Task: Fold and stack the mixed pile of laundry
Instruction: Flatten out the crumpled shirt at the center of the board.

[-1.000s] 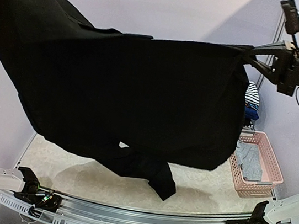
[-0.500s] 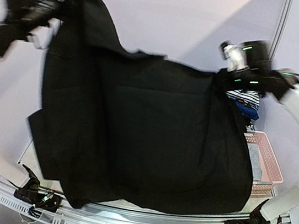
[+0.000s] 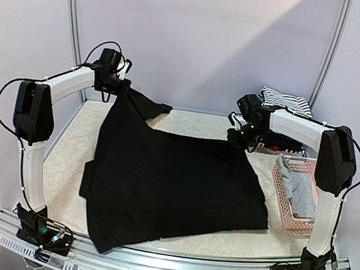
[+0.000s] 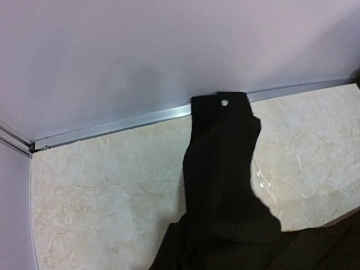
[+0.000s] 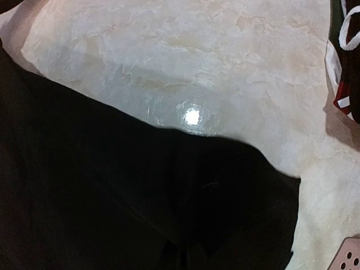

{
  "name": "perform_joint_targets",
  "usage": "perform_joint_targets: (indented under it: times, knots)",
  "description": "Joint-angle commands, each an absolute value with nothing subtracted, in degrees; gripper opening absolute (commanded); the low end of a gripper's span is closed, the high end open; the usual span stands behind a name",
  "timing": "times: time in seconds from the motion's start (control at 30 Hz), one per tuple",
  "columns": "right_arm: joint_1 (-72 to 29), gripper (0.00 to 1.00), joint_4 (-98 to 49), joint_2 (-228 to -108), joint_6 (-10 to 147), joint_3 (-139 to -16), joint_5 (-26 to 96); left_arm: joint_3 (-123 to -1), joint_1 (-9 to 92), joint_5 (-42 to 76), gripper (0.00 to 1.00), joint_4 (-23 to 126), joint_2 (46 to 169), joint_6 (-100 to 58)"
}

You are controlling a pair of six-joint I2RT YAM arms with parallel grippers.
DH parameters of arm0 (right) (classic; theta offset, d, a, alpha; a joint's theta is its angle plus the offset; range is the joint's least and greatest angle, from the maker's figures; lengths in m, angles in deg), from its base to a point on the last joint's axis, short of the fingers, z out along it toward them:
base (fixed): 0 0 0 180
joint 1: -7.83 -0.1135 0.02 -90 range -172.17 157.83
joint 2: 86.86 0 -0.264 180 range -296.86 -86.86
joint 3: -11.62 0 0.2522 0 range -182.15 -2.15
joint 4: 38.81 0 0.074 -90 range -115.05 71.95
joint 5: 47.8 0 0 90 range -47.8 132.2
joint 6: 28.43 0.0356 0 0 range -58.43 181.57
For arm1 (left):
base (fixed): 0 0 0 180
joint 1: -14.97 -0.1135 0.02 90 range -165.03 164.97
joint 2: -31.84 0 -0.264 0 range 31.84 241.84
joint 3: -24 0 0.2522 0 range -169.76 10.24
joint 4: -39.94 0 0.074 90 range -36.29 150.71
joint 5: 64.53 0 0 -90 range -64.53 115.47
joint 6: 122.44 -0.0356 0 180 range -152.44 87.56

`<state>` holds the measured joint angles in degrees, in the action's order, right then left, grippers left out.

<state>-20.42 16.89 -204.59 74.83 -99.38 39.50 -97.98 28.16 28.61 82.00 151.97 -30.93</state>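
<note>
The large plain black garment (image 3: 172,188) lies spread over most of the table, its back edge held up. Its far left corner rises to my left gripper (image 3: 120,90), which is shut on it. My right gripper (image 3: 238,138) is low at the far right corner and shut on that edge. In the left wrist view a strip of the black garment (image 4: 222,169) with a small white dot (image 4: 224,102) reaches the back wall and hides my fingers. Black cloth (image 5: 140,208) fills the lower left of the right wrist view too. A striped garment (image 3: 285,99) sits at the back right, and a grey garment (image 3: 298,192) lies in the basket.
The pink lattice basket (image 3: 279,189) stands at the table's right edge, close to the black garment's right side. A dark item with red and white trim (image 5: 344,56) lies just right of my right gripper. Walls close the back and both sides.
Both arms have swung down from high in the air toward the back of the table. The black garment, which hung stretched between them, now lies partly on the table, its back edge still held up.
</note>
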Motion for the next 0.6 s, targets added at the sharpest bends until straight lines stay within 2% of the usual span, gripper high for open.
perform_joint_targets:
  times: [0.0, 0.3, 0.47, 0.57]
  knots:
    - [-20.58, 0.00, 16.21, -205.33, 75.22, -100.07, 39.21, -101.77, 28.19, 25.91, 0.00, 79.64, 151.54, -29.64]
    - [-20.60, 0.00, 17.18, -202.48, 73.91, -101.33, 37.90, -98.98, 28.20, 22.37, 0.00, 75.33, 147.17, -29.97]
    - [-20.23, 0.00, 18.41, -204.54, 73.41, -107.24, 40.44, -100.21, 28.22, 19.96, 0.00, 71.25, 149.75, -31.17]
    - [-18.69, 0.00, 18.96, -208.89, 74.66, -112.25, 41.82, -96.62, 27.54, 16.76, 0.00, 60.82, 151.07, -30.27]
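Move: Both grippers already hold the far edge of the black shirt. The middle of the spread shirt lies about 26 cm back from the left hand, 20 cm to its right and 18 cm below; the loose sleeve's cuff is some 7 cm ahead and 13 cm right. From the right hand the middle is roughly 12 cm back, 16 cm left and 9 cm down, with the folded stack 14 cm ahead and 16 cm right, the pink basket 12 cm back and 24 cm right. Keeping its shut grip on the shirt's far left part, the left hand lifts about 6 cm, easing slightly right and a little forward, while its fingertips tilt up some 10 degrees, so the fabric is drawn up and away from the near edge of the board. The right hand holds its part of the edge still for most of this, then rises about 3 cm with a small forward shift, its fingers also staying shut. ##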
